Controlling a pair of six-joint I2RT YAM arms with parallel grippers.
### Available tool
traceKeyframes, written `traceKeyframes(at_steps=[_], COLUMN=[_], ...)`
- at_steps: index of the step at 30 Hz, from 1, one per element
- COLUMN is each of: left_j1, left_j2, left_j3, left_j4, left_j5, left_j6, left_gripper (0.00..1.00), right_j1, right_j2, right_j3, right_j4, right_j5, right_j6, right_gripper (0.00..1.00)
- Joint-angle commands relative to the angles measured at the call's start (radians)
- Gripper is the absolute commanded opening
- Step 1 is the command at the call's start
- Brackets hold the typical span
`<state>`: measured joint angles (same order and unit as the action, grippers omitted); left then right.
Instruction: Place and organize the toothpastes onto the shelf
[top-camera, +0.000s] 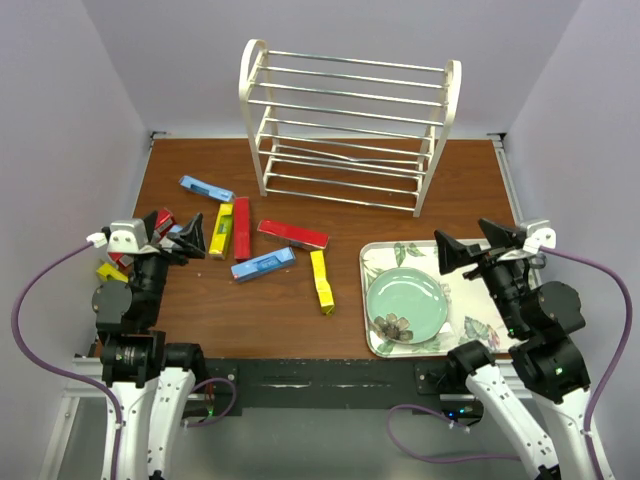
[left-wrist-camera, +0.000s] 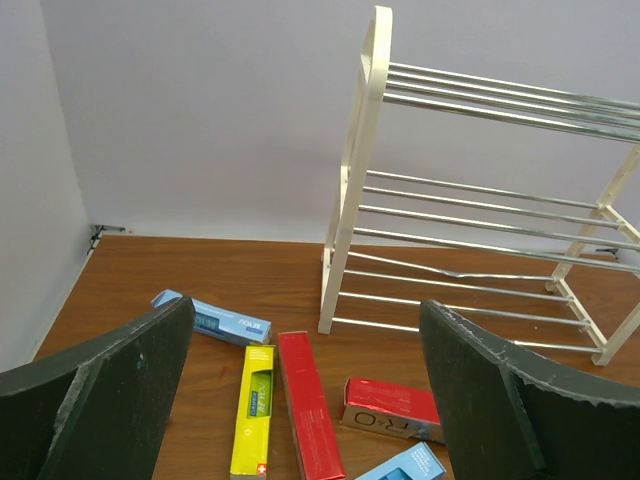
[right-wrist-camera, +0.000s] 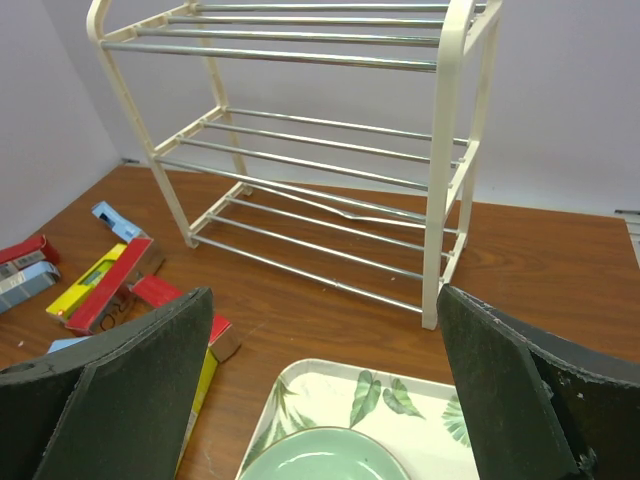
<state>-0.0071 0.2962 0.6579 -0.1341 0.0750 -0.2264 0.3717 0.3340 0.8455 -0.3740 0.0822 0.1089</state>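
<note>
The white wire shelf (top-camera: 345, 125) stands at the back of the table with bare rungs; it also shows in the left wrist view (left-wrist-camera: 360, 170) and the right wrist view (right-wrist-camera: 440, 160). Several toothpastes lie loose left of centre: a blue box (top-camera: 206, 188), a yellow box (top-camera: 221, 230), a red box (top-camera: 241, 228), another red box (top-camera: 293, 234), a blue box (top-camera: 263, 264) and a yellow box (top-camera: 321, 281). More boxes (top-camera: 160, 220) lie partly hidden under the left arm. My left gripper (top-camera: 190, 242) (left-wrist-camera: 305, 320) hangs open above them. My right gripper (top-camera: 470, 245) (right-wrist-camera: 325, 300) hangs open over the tray.
A floral tray (top-camera: 375, 255) sits at the front right with a pale green plate (top-camera: 407, 303) on it. Purple walls close in the table on three sides. Bare wood (top-camera: 300, 320) lies between the boxes and the near edge.
</note>
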Motion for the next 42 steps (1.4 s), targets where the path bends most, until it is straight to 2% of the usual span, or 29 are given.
traceKeyframes(at_steps=[1, 10, 22, 30, 36, 42], left_j1=[0.006, 0.006, 0.004, -0.016, -0.019, -0.019], left_j2=[0.001, -0.022, -0.078, -0.088, -0.104, -0.080], left_j3=[-0.014, -0.107, -0.245, -0.218, -0.205, -0.215], left_j4=[0.047, 0.030, 0.017, -0.027, -0.090, -0.059], left_j5=[0.016, 0.019, 0.042, 0.040, 0.003, 0.009], left_j6=[-0.021, -0.024, -0.040, -0.008, 0.032, 0.024], left_gripper=[1.00, 1.00, 1.00, 1.00, 1.00, 1.00], right_j1=[-0.005, -0.005, -0.004, 0.012, 0.159, 0.248], right_j2=[0.019, 0.108, 0.491, 0.770, 1.019, 1.273], right_j3=[-0.005, -0.051, -0.036, 0.006, 0.090, 0.235], right_j4=[0.029, 0.073, 0.181, 0.263, 0.325, 0.359], right_j5=[-0.024, -0.241, -0.539, -0.458, -0.290, -0.246], right_j6=[-0.006, 0.046, 0.094, 0.068, -0.038, -0.104], right_gripper=[0.99, 0.99, 0.98, 0.99, 0.99, 0.99])
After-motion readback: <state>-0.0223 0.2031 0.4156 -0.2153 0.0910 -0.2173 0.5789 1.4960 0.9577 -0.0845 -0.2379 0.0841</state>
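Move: The crosswise red toothpaste lies about 18 cm ahead of the right hand, 32 cm to its left and 34 cm below. At much the same depth, the near yellow box is 5 cm ahead and 25 cm left of the right hand, the near blue box 9 cm ahead and 40 cm left, and the lengthwise red box 19 cm ahead and 46 cm left. From the left hand, the crosswise red one is roughly 15 cm ahead, 18 cm right and 33 cm below. The right hand heads for the crosswise red toothpaste, dropping some 24 cm while sweeping 20 cm left and 13 cm forward, away from above the tray. Its wrist tips down about 40 degrees, turns counter-clockwise and lets its left side sink; the fingers stay wide open and touch nothing. The left hand, also open, sinks about 11 cm almost straight down, its fingers tipping downward. ##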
